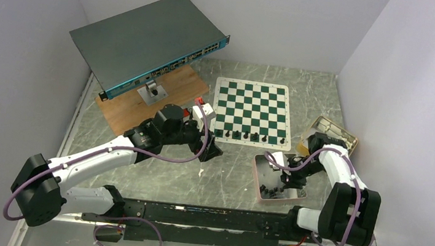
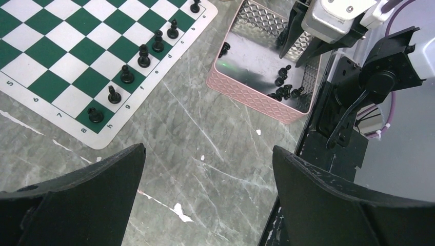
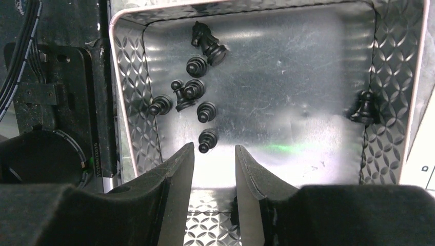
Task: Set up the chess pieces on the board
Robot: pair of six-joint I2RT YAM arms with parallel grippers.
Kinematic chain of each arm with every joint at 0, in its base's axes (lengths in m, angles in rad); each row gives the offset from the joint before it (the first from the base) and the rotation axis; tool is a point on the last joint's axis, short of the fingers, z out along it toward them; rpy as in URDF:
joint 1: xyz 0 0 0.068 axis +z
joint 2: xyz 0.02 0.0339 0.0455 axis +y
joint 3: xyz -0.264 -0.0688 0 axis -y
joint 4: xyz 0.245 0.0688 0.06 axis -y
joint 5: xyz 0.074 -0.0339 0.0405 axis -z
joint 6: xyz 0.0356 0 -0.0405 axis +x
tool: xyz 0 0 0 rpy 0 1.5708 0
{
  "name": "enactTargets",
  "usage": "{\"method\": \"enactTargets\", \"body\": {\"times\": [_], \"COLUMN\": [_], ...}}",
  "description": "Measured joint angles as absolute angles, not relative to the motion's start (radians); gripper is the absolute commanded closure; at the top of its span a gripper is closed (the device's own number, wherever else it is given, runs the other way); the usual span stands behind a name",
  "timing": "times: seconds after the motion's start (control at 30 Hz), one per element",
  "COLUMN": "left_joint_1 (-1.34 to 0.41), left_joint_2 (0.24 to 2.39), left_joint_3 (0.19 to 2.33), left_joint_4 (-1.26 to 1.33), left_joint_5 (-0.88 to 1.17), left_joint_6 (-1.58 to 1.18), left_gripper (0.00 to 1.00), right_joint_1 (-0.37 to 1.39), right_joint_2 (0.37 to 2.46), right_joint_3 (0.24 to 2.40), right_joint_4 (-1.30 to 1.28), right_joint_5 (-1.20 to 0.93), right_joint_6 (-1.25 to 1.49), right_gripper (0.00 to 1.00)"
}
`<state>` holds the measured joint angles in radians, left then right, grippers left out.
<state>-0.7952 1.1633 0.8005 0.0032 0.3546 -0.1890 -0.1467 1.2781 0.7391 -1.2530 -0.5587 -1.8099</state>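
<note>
The green-and-white board (image 1: 251, 111) lies at the table's middle back. Several black chess pieces (image 1: 245, 136) stand in a row along its near edge, also seen in the left wrist view (image 2: 126, 75). More pieces (image 3: 190, 92) lie loose in the pink-rimmed metal tray (image 1: 256, 177), with one piece (image 3: 364, 107) alone against the right wall. My right gripper (image 3: 214, 151) is down in the tray, open with a narrow gap holding nothing. A standing pawn (image 3: 208, 139) is just ahead of its tips. My left gripper (image 2: 208, 154) hangs wide open over bare table, left of the tray.
A network switch (image 1: 150, 41) leans over a wooden board (image 1: 143, 99) at the back left. A small red-and-white object (image 1: 201, 106) sits by the board's left edge. A metal tin (image 1: 332, 133) stands at the right wall. A black rail (image 1: 204, 217) runs along the near edge.
</note>
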Motion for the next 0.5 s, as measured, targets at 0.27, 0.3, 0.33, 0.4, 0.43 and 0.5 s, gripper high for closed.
{"method": "enactTargets", "body": {"times": [0.27, 0.3, 0.33, 0.4, 0.43, 0.5], "left_joint_1": [-0.795, -0.795, -0.795, -0.795, -0.795, -0.795], "left_joint_2": [1.163, 1.163, 1.163, 1.163, 1.163, 1.163], "left_joint_3": [0.801, 0.801, 0.801, 0.801, 0.801, 0.801], "left_joint_4": [0.012, 0.012, 0.012, 0.012, 0.011, 0.011], "left_joint_5": [0.361, 0.362, 0.362, 0.362, 0.362, 0.362], "left_joint_6": [-0.197, -0.197, -0.197, -0.197, -0.197, -0.197], "left_gripper": [0.01, 0.01, 0.01, 0.01, 0.01, 0.01], "right_joint_1": [0.046, 0.067, 0.102, 0.142, 0.16, 0.183], "right_joint_2": [1.279, 1.281, 1.286, 1.3, 1.308, 1.317], "right_joint_3": [0.739, 0.74, 0.741, 0.741, 0.741, 0.74], "right_joint_4": [-1.194, -1.184, -1.169, -1.142, -1.126, -1.098], "right_joint_5": [-0.627, -0.637, -0.65, -0.666, -0.668, -0.667], "right_joint_6": [-1.719, -1.709, -1.689, -1.66, -1.646, -1.625], "right_gripper": [0.6, 0.6, 0.6, 0.6, 0.6, 0.6]}}
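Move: The black knight lies on its side against the tray's left wall, about 7 cm left of the right hand, 1 cm back and 5 cm below. The nearest standing pawn is only 1 cm left and 1 cm back, equally far below. A second pawn stands about 3 cm left and 2 cm back. By the tray's far wall, another black piece lies some 9 cm ahead and 5 cm left. From the left hand, the knight is roughly 14 cm right, 2 cm back and 18 cm down. Leftward and almost level, the right hand sweeps about 7 cm over the tray, from above the nearest pawn towards the black knight by the left wall, quickening and then easing off. The wrist turns some 10 degrees counter-clockwise on the way; the empty fingers stay part open above the pieces. ##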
